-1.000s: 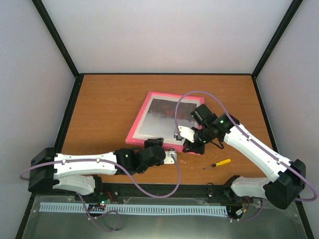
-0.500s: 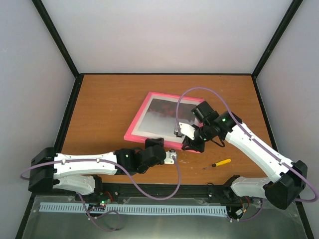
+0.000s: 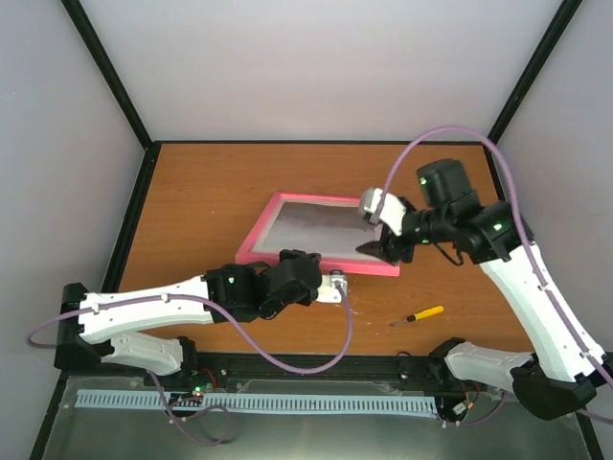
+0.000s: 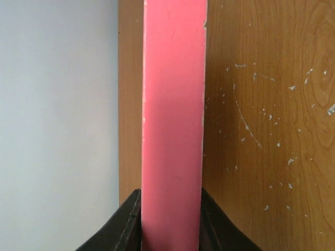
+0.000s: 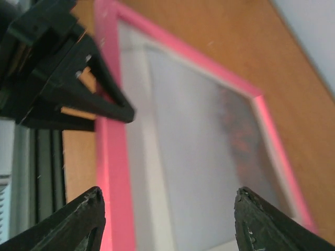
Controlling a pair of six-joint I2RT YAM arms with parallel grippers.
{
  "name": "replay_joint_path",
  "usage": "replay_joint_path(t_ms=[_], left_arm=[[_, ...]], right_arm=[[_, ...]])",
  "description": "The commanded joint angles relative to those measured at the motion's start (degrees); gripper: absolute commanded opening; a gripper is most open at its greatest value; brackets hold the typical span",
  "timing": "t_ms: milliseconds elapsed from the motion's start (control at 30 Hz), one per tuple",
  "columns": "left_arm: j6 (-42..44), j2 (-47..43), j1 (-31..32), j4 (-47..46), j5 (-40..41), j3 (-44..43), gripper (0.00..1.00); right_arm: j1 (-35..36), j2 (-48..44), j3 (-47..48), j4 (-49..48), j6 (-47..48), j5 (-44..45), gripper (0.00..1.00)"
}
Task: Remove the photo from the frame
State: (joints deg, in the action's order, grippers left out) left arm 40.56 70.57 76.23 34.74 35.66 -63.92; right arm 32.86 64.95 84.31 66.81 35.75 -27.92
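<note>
The pink-bordered frame is held tilted above the middle of the table, glass side up. Its near edge is pinched between the black fingers of my left gripper, which is shut on it. Behind the glass the photo shows grey mist and a blurred patch of reddish trees, inside a white mat. My right gripper hovers above the frame's right end with its jaws wide apart and nothing between them. In the right wrist view the pink border runs below the open fingertips.
A small screwdriver with a yellow handle lies on the wooden table near the front right. Pale walls with black corner posts close in the table on three sides. The left gripper's black fingers show in the right wrist view.
My right gripper has let go, opened and risen up and to the right off the frame. The left gripper has shut on the near edge, and the frame is now held tilted above the table.
</note>
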Motion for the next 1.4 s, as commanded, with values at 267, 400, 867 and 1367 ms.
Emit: replay_joint_path(t_ms=[267, 400, 867, 1367], left_arm=[[-14.71, 3.53, -2.66, 17.78, -9.48, -23.33, 0.01], [-16.68, 3.29, -4.34, 18.87, -12.01, -26.38, 0.01], [-13.49, 5.17, -11.54, 14.35, -16.48, -39.61, 0.01], [-12.43, 3.9, -11.54, 14.18, -20.41, -42.83, 0.01]], right_arm=[[-12.59, 4.26, 22.46, 10.72, 6.03, -3.24, 0.65], [-14.88, 6.67, 27.95, 13.99, 6.55, -3.58, 0.64], [-25.67, 8.83, 26.3, 17.96, 11.65, -13.81, 0.66], [-28.73, 8.15, 17.71, 13.41, 26.52, -27.82, 0.68]])
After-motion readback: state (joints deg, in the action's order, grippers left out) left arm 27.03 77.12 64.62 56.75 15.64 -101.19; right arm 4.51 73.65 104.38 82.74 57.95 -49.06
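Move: The frame, still pinched at its near edge by the left hand, slopes away with its middle about 15 cm ahead, 3 cm to the right and 12 cm below. That edge's right corner is some 18 cm right and 2 cm back at hand height. From the open right hand this corner sits about 6 cm right, 4 cm back and 8 cm below, with the frame's middle 13 cm ahead, 9 cm left and 19 cm down. The frame goes on up by its near edge in the left hand's unbroken pinch, about 14 cm, with a small forward shift as that wrist tips down and rolls left-side-down some 25 degrees in all. The open right hand climbs about 10 cm while moving out right and forward, then sinks roughly 3 cm, facing the frame's raised right corner with fingers wide; no grip on it yet. ##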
